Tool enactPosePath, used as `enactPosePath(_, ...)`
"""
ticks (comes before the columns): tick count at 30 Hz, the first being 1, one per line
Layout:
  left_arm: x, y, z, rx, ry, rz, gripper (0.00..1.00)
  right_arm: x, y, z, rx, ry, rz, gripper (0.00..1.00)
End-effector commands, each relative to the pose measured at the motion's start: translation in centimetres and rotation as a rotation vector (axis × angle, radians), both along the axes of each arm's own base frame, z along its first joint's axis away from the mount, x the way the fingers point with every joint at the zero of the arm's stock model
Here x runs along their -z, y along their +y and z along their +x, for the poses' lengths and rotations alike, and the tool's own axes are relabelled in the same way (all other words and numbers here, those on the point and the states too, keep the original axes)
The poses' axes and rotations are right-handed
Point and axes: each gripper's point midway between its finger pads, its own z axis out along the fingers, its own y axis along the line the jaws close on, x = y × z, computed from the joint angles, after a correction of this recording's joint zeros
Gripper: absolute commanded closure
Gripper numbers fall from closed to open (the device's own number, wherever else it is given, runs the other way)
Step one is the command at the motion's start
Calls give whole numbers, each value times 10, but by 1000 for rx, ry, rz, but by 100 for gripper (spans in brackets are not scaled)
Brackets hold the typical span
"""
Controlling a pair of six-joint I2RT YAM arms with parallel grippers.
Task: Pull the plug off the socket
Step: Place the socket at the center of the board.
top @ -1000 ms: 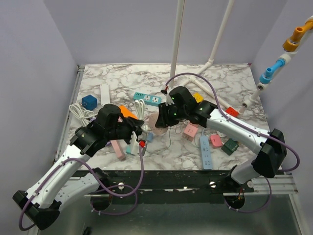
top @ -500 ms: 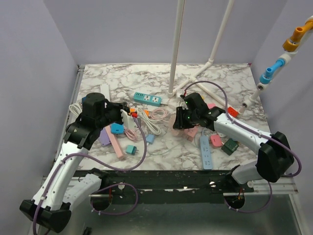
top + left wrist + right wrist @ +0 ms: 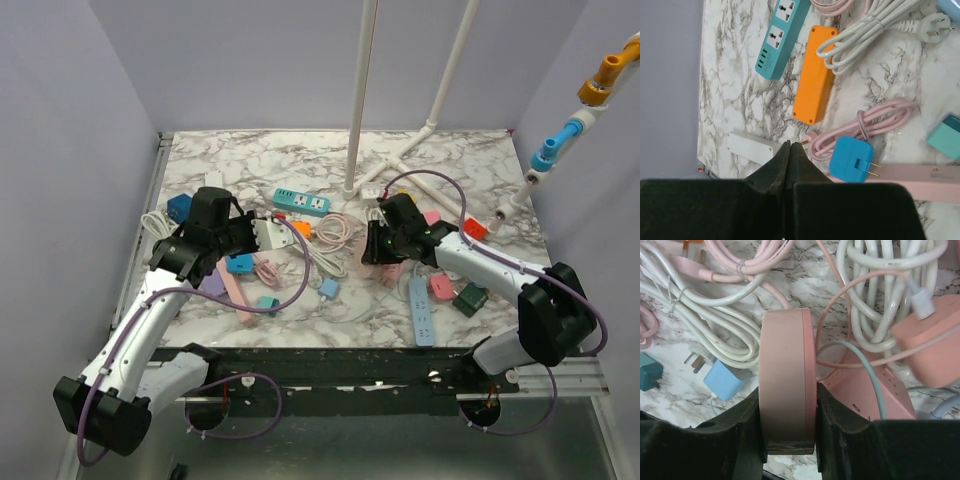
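Observation:
Edge-on between the fingers of my right gripper (image 3: 788,396) sits a round pink socket (image 3: 785,360), and the gripper is shut on it. Its face is hidden, so I cannot tell whether a plug sits in it. In the top view that gripper (image 3: 377,252) hovers right of the table's middle. My left gripper (image 3: 790,145) is shut with nothing in it, above the table's left side (image 3: 254,240). Just ahead of it a blue plug (image 3: 855,160) lies loose on the marble with its two prongs bare, beside a pink power strip (image 3: 935,176).
An orange strip (image 3: 815,75), a teal strip (image 3: 782,35), a white strip (image 3: 752,147) and coiled white (image 3: 865,35) and pink (image 3: 875,117) cords crowd the left. A pink cube adapter (image 3: 932,345) and white cords (image 3: 890,285) lie by the right gripper. White poles (image 3: 358,100) stand behind.
The two arms have drawn apart from the table's middle. The left gripper swung back left and shut on nothing. The right gripper carried the round pink socket to the right.

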Motion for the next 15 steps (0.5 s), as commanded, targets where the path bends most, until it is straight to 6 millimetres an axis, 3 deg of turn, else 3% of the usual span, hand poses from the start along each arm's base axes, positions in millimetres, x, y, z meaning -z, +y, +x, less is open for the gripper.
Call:
enactPosePath(1,15,2,-16,-41,89,-45,100,18,-24,-6,51,14,-73,56)
enactPosePath(4,24,0,-22,-67,157,-70,95,11,-23,-8,51,4,-52,36)
enactPosePath(5,27,-1,-23,-79,185,-81,87,5,-22,-6,53,-7,-44,29)
enactPosePath(7,29,-3,-26,-108,240,-116,62,-11,-19,-2,53,-36,-25,5)
enactPosePath(8,28,-4,-25,-130,263,-137,47,-20,-18,0,53,-53,-13,0)
enactPosePath(12,12,-8,-21,-183,306,-245,3,-67,-8,13,42,-146,54,0)
enactPosePath(15,-4,-7,-17,-228,319,-329,2,-97,-5,18,37,-211,88,0)
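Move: The right hand holds the pink socket just above its resting spot on the board, roughly 1 cm back, 1 cm right and 4 cm below. Around it stand the light-blue plug, about 9 cm left and 6 cm back; the pink box, some 9 cm right and 1 cm back; and the coiled pink cable, 8 cm left and 10 cm out; all about 5 cm down. That spot is about 26 cm right of the empty left hand, 2 cm back and well below. The right fingers, still gripping the pink socket, lower it about 1.5 cm with a slight shift back and right, then open wide and let go of it. The hand rises straight up off it, about 6 cm from its lowest point. The left hand, touching nothing, sinks some 3 cm while easing back nearly 2, tips down by about 15 degrees and opens its shut fingers wide. ##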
